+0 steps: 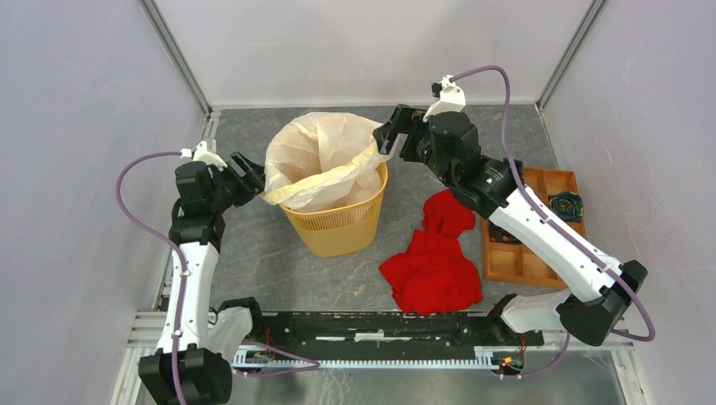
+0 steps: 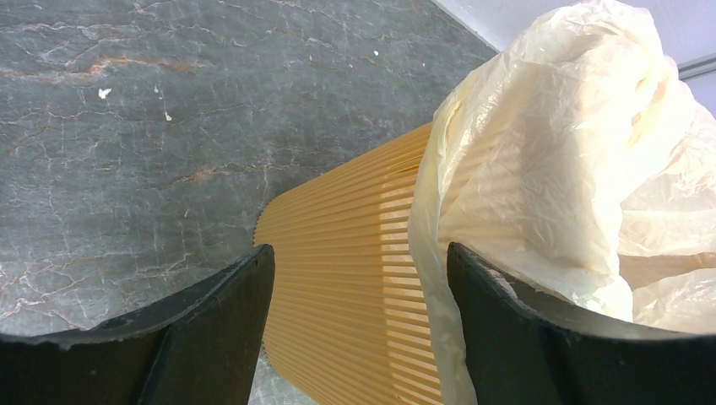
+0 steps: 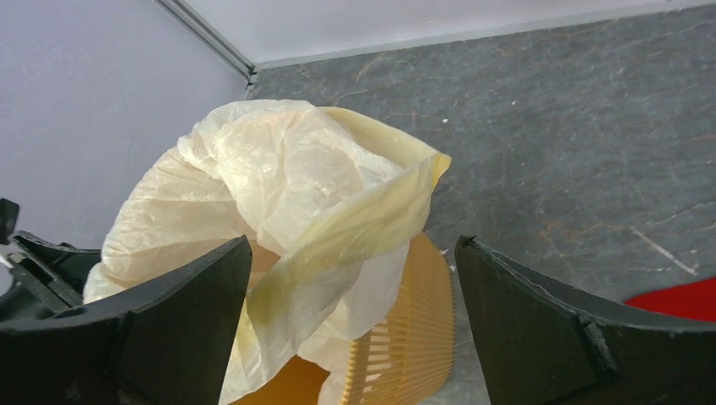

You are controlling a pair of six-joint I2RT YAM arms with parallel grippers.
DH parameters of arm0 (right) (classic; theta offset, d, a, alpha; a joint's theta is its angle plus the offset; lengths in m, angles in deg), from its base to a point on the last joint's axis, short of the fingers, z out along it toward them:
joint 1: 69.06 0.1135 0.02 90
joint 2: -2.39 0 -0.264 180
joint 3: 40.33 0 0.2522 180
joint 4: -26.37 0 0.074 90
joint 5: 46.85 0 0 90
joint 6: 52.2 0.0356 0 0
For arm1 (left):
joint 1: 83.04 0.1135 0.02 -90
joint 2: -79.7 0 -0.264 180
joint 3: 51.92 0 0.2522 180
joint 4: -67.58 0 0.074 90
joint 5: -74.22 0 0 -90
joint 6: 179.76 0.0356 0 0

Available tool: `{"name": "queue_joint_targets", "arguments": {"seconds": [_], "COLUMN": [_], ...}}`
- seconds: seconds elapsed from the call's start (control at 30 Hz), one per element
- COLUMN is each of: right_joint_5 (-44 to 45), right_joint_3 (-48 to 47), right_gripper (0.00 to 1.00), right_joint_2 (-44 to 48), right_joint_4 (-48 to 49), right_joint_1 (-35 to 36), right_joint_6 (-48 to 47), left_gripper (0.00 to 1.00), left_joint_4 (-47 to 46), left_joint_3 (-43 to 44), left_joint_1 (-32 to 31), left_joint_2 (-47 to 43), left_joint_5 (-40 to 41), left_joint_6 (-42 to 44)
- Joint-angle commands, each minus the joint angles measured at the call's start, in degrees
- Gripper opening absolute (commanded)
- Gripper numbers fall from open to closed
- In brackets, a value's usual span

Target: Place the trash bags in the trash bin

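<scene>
The yellow-orange trash bin [image 1: 338, 226] stands mid-table. The cream-white trash bag [image 1: 321, 156] sits in its mouth, billowing above the rim, with a twisted band of film across the opening. My left gripper [image 1: 253, 175] is open at the bin's left rim. In the left wrist view the ribbed bin wall [image 2: 355, 278] and the bag's edge [image 2: 540, 160] lie between its open jaws [image 2: 359, 253]. My right gripper [image 1: 387, 135] is open at the bag's far right edge. In the right wrist view the bag [image 3: 287, 186] and bin [image 3: 422, 337] show between its open jaws [image 3: 355, 245].
A red cloth heap [image 1: 435, 257] lies right of the bin, also at the right wrist view's edge [image 3: 675, 299]. A brown wooden compartment tray [image 1: 528, 253] sits at the right, under the right arm, holding a dark round object [image 1: 564, 205]. Enclosure walls stand close on the left, right and back.
</scene>
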Motion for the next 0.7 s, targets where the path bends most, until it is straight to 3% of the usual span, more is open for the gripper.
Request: {"name": "queue_joint_targets", "arguments": {"seconds": [0.0,0.07,0.17,0.23,0.33,0.43,0.6,0.67], "right_joint_5": [3.1,3.2,2.6,1.0,-0.5,-1.8,-6.5,-8.0], "right_joint_3": [1.6,3.5,7.3,9.1,11.7,15.1,22.5,23.8], "right_gripper": [0.98,0.87,0.61,0.57,0.43,0.4,0.22,0.2], "right_joint_2": [2.9,4.2,7.5,9.3,11.5,13.8,17.8,18.2], "right_joint_4": [1.7,2.4,4.0,4.8,4.9,5.8,12.9,14.1], "right_joint_1": [2.3,3.0,3.6,3.7,3.7,3.7,3.6,3.7], "right_joint_6": [6.4,6.9,7.2,6.8,6.5,6.9,6.7,6.5], "left_gripper": [0.81,0.81,0.81,0.81,0.82,0.82,0.85,0.86], "left_joint_4": [-1.3,-1.3,-1.3,-1.3,-0.8,1.3,7.0,8.9], "left_joint_3": [0.6,0.5,0.2,0.1,0.5,1.7,4.1,4.7], "left_joint_1": [-0.3,-0.3,-0.3,-0.3,-0.3,-0.3,-0.3,-0.3], "left_joint_2": [-1.0,-1.4,-1.5,-1.5,-1.6,-2.0,-4.9,-6.0], "left_joint_5": [-3.3,-3.4,-3.5,-3.6,-3.7,-4.1,-1.7,-0.7], "left_joint_6": [-0.7,-0.8,-0.8,-0.8,-0.9,-0.8,-1.2,-1.9]}}
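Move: The trash bag's right-hand rim lies close to the open right fingers: about 4 cm back, 1 cm left and 3 cm below. The bin under it stands some 7 cm back and 10 cm left, its middle about 20 cm lower; the red cloth is roughly 16 cm back, 11 cm right and 35 cm below. From the left hand that rim is about 23 cm right, 2 cm ahead and 9 cm higher. The right hand draws back about 7 cm, sinking 3, its fingers closing to pinch the bag's right rim. ##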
